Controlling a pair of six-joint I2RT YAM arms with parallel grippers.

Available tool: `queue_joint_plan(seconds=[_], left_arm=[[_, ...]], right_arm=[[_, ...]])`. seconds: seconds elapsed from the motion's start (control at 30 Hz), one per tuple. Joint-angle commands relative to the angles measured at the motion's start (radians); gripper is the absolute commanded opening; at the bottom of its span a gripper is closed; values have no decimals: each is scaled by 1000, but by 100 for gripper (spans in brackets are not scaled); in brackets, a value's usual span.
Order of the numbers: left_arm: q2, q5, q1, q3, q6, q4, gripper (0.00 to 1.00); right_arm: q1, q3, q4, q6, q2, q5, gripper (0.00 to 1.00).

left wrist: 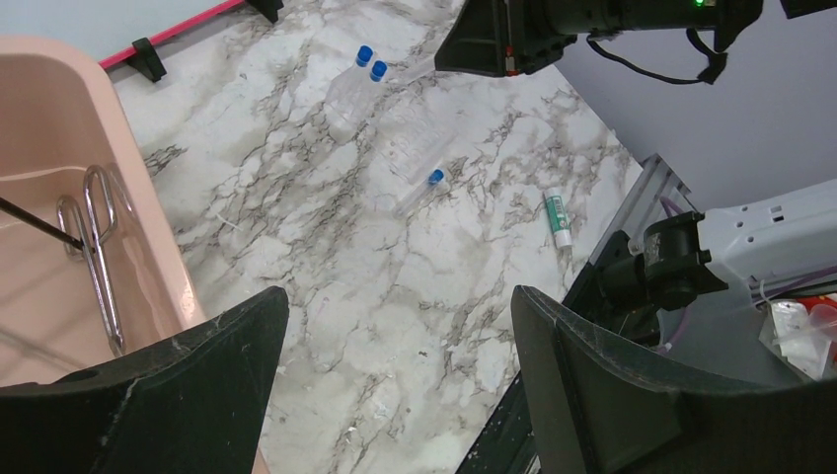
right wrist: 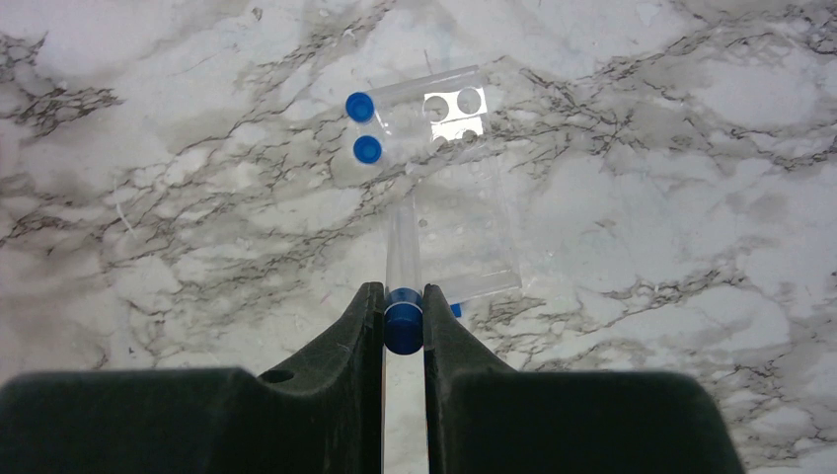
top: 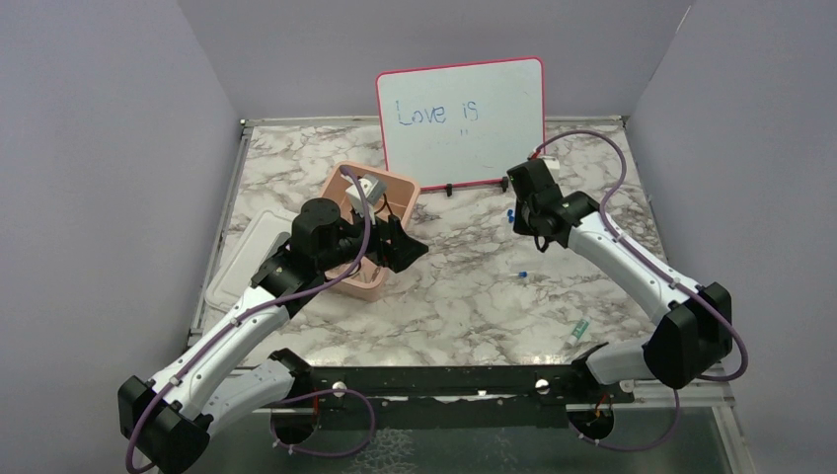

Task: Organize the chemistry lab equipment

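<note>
My right gripper (right wrist: 404, 296) is shut on the blue cap of a little clear tube (right wrist: 403, 247), held just above the marble table beside a clear plastic rack (right wrist: 472, 212). Two more blue-capped tubes (right wrist: 361, 126) stand upright in the rack's far end. Another capped tube (left wrist: 424, 188) lies loose on the table, and a green-and-white glue stick (left wrist: 559, 215) lies near the front right edge. Thin metal tongs (left wrist: 99, 247) and a black wire (left wrist: 30, 222) rest inside the pink tub (top: 380, 281). My left gripper (left wrist: 400, 296) hangs open and empty just right of the tub.
The pink-framed whiteboard (top: 461, 118) stands at the back of the table. The tub's white lid (top: 242, 262) lies left of the tub. In the left wrist view, the right gripper (left wrist: 484, 39) shows beyond the tubes. A metal rail (top: 444, 380) runs along the front edge.
</note>
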Motion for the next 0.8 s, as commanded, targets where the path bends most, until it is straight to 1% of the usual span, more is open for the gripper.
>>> queue_joint_plan(seconds=[0.0,0.2,0.5,0.77], left_arm=[[-9,23,2,-5,7,36,86],[-10,19,4,-8,4,35,85],[-13,4,4,-8,7,31,85],[-40,-40,7,-8,7,29,85]], right_arm=[[-21,-21,103,-71,40,-60,6],[-27,-30,135,-84,92,-89,6],[-38,-5,98,-82,149,-95,6],[-43,16,78,-97,187,-122,6]])
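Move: The right hand, already holding a blue-capped tube, is bound for the clear tube rack, whose middle lies about 7 cm ahead, 1 cm right and 9 cm below. Two capped tubes stand along its left side, some 8 cm ahead of the hand, 1 cm left and 4 cm below. A loose tube lies on the table about level with the hand, 1 cm right and 14 cm below. From the left hand the rack is roughly 17 cm ahead, 24 cm right and 20 cm below. Lower the right gripper about 5.5 cm towards the clear rack, keeping the blue-capped tube pinched by its cap. Ease forward and slightly left over the first part, then sink almost straight down, tipping the fingers some 5–10 degrees steeper and turning them about 5 degrees counter-clockwise. ##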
